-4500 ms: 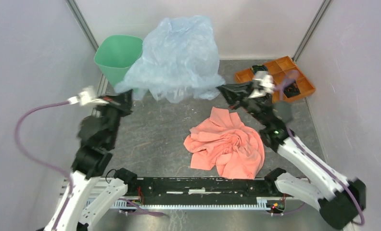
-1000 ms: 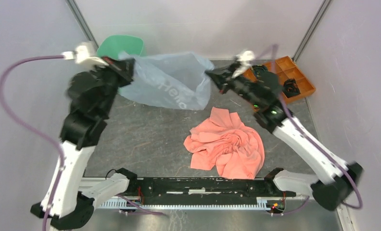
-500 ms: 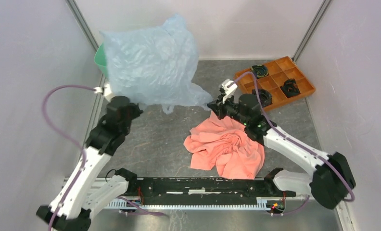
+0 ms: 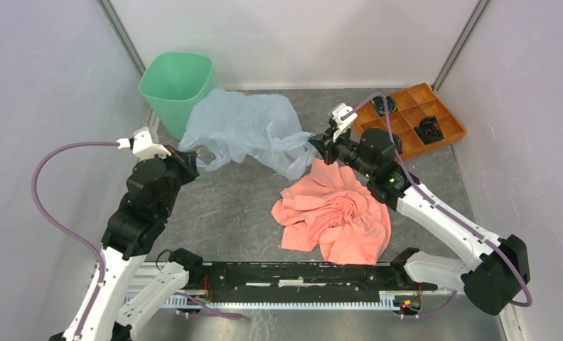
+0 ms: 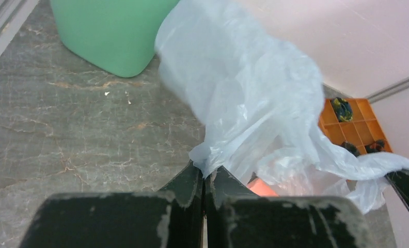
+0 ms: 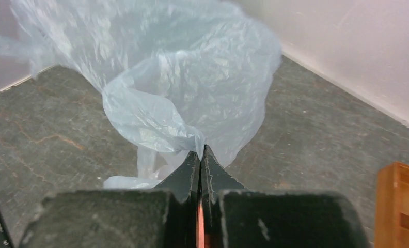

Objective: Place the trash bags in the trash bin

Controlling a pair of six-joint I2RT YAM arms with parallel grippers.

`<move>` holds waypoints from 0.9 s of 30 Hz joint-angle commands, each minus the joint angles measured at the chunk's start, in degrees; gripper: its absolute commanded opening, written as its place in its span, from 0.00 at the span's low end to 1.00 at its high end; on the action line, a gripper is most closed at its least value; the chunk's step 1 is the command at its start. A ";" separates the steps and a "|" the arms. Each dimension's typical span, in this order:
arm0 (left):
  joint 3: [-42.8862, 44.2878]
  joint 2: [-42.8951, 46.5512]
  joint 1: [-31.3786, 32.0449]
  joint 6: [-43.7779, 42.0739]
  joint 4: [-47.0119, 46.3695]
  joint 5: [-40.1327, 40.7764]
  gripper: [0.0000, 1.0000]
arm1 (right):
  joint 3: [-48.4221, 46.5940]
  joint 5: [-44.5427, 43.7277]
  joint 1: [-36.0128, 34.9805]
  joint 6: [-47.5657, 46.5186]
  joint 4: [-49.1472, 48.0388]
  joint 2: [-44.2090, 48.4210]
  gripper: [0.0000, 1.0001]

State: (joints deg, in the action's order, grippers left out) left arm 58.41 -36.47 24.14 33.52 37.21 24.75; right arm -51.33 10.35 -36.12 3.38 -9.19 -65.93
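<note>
The pale blue-grey trash bag [image 4: 244,129] hangs slack between my two grippers, well above the table, just right of the mint-green trash bin [image 4: 175,84] at the back left. My left gripper [image 4: 191,160] is shut on the bag's left edge; in the left wrist view [image 5: 204,173] the plastic [image 5: 249,98] bunches out of the closed tips, with the bin [image 5: 112,28] beyond. My right gripper [image 4: 314,145] is shut on the bag's right edge; the right wrist view [image 6: 200,151] shows the film [image 6: 182,88] pinched at the tips.
A salmon-pink cloth [image 4: 335,213] lies crumpled at the table's centre right, under my right arm. An orange compartment tray [image 4: 410,114] with dark small parts sits at the back right. Grey walls enclose the table on three sides.
The bag, billowed high over the bin half a second ago, has dropped and collapsed to about gripper height. Both grippers have come down and keep hold of it; the bin is uncovered again.
</note>
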 commanded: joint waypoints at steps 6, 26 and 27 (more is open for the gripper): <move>0.78 -2.13 -0.13 -7.91 -14.35 -28.11 0.02 | -3.70 -1.38 0.03 -5.03 1.43 2.12 0.07; -3.46 -17.83 0.03 12.19 -30.07 -44.87 0.02 | -5.08 10.66 -11.91 5.77 -10.85 -8.50 0.31; -3.48 -18.00 0.03 12.31 -30.00 -44.87 0.02 | -4.73 9.86 -11.88 6.65 -11.28 -8.79 0.35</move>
State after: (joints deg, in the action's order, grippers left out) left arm 55.29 -54.89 24.21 43.16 10.59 -19.62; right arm -57.12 23.92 -48.14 7.09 -16.99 -74.00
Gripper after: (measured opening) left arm 0.027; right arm 0.300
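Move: Held pinched in both hands, the blue trash bag spans the gap. The bag corner in the right hand lies about 29 cm right of the left hand, 5 cm ahead and 3 cm lower; the left-hand corner sits the reverse way from the right hand. The green bin stands roughly 26 cm ahead of the left hand, 9 cm left and 20 cm below. The salmon cloth lies some 12 cm back from the right hand, 8 cm right, 28 cm below. Bringing the bag's two held ends together, the left hand sweeps about 16 cm right, keeping its pinch and turning some 40 degrees clockwise. The right hand, after a slight start to its right, comes left and back towards it, turning counter-clockwise; its fingers part about a third, most of it as the hands meet, with a fold of bag between them. ##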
